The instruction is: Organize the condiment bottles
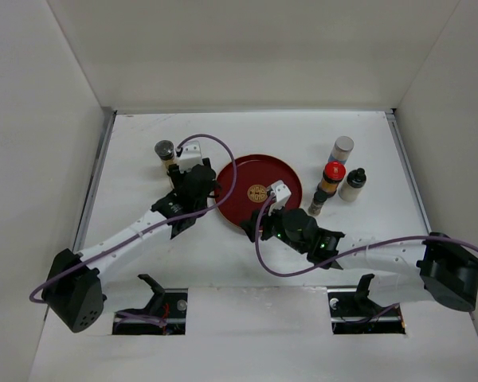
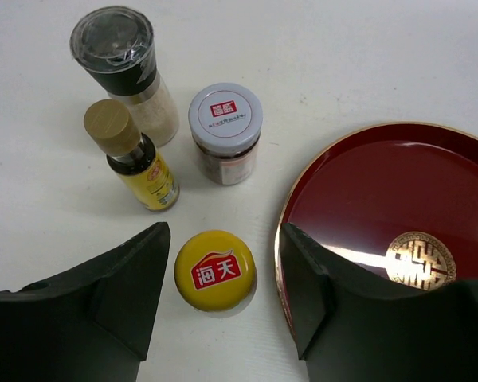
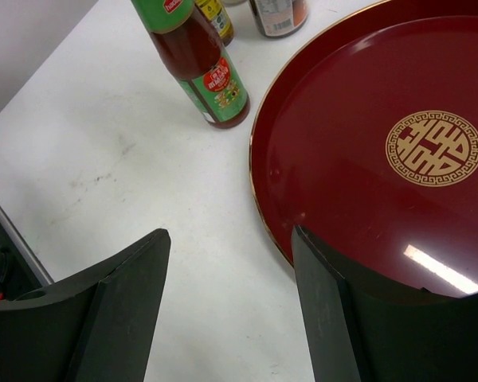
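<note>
My left gripper (image 2: pixel 223 232) is open, with its jaws either side of a yellow-capped bottle (image 2: pixel 215 270) and not touching it. Just beyond stand a white-lidded jar (image 2: pixel 225 131), a gold-capped bottle (image 2: pixel 131 155) and a clear-topped grinder (image 2: pixel 127 68). In the top view the left gripper (image 1: pixel 193 179) is at the tray's left edge, next to the grinder (image 1: pixel 165 151). My right gripper (image 3: pixel 231 263) is open and empty over bare table beside the tray rim. A red sauce bottle with a green label (image 3: pixel 203 64) stands ahead of it.
The dark red round tray (image 1: pixel 247 171) with a gold emblem lies mid-table and holds nothing. To its right stand a silver-capped jar (image 1: pixel 342 147), a red-capped bottle (image 1: pixel 334 173), a black-capped white bottle (image 1: pixel 354 183) and a small bottle (image 1: pixel 317 204). White walls enclose the table.
</note>
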Available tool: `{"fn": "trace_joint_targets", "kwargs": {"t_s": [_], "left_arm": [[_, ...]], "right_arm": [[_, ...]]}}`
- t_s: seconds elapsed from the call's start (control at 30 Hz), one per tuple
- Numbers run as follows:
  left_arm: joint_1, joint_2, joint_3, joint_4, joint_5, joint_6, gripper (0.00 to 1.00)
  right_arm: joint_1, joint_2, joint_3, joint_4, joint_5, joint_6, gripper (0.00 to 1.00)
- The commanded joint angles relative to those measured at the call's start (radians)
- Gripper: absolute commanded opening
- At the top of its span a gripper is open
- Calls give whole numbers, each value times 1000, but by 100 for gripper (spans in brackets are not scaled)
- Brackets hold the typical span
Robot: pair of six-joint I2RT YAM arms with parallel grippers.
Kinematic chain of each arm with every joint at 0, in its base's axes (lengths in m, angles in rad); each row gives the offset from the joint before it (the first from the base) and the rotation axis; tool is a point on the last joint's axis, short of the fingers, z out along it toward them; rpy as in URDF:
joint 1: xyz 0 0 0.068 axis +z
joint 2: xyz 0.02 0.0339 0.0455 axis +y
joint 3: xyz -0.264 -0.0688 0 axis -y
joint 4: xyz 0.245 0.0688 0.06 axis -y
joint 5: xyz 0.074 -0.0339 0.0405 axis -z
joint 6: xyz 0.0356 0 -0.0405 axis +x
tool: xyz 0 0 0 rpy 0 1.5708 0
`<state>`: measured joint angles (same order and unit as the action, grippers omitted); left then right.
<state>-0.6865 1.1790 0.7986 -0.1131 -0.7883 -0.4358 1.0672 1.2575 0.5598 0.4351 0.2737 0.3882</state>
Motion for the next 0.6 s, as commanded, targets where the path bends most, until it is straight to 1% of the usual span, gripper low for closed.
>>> {"fn": "trace_joint_targets", "kwargs": {"t_s": [0.0,0.07,0.1,0.2,0.3,0.43,0.57], "left_arm": [[20,10,-7,23,-9,-21,53],[25,11,-13,29,-9,-23,51],[28,11,-19,36,-9,-23,49],[34,8,-30,50,-9,-23,33],[26,7,-21,44,-12,-20,22],[5,-36,11,20,-38,-6,17],[-23,-97,73,6,-78,32,17]], "right_arm": [[-8,0,3,68,-16,-9,69],[-13,0,0,68,-16,-9,69],[-14,0,0,68,-16,-9,69],[-17,0,-1,68,-16,-8,69],[-17,0,-3,68,-13,-8,69],[-22,-9,-6,68,-14,-8,69],[-31,-24,-15,74,-14,-3,69]]}}
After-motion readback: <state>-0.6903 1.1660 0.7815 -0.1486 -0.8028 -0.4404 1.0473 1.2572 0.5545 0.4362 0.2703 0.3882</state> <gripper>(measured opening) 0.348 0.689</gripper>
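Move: The yellow-topped sauce bottle stands practically between my left hand's open fingers, its middle about 7 cm below and 1 cm to the left. From that hand the small jar is some 10 cm ahead and 3 cm left, the yellow-label bottle about 6 cm ahead and 8 cm left, and the plate's centre roughly 5 cm ahead and 16 cm right. From my right hand the sauce bottle lies about 11 cm ahead and 13 cm left. I close my half-open left fingers on the cap end of the sauce bottle, easing down about 1 cm and slightly left as they shut, until they pinch it from both sides. Keeping that grip, I then draw back about 1 cm and start to come up by less than half a centimetre. ##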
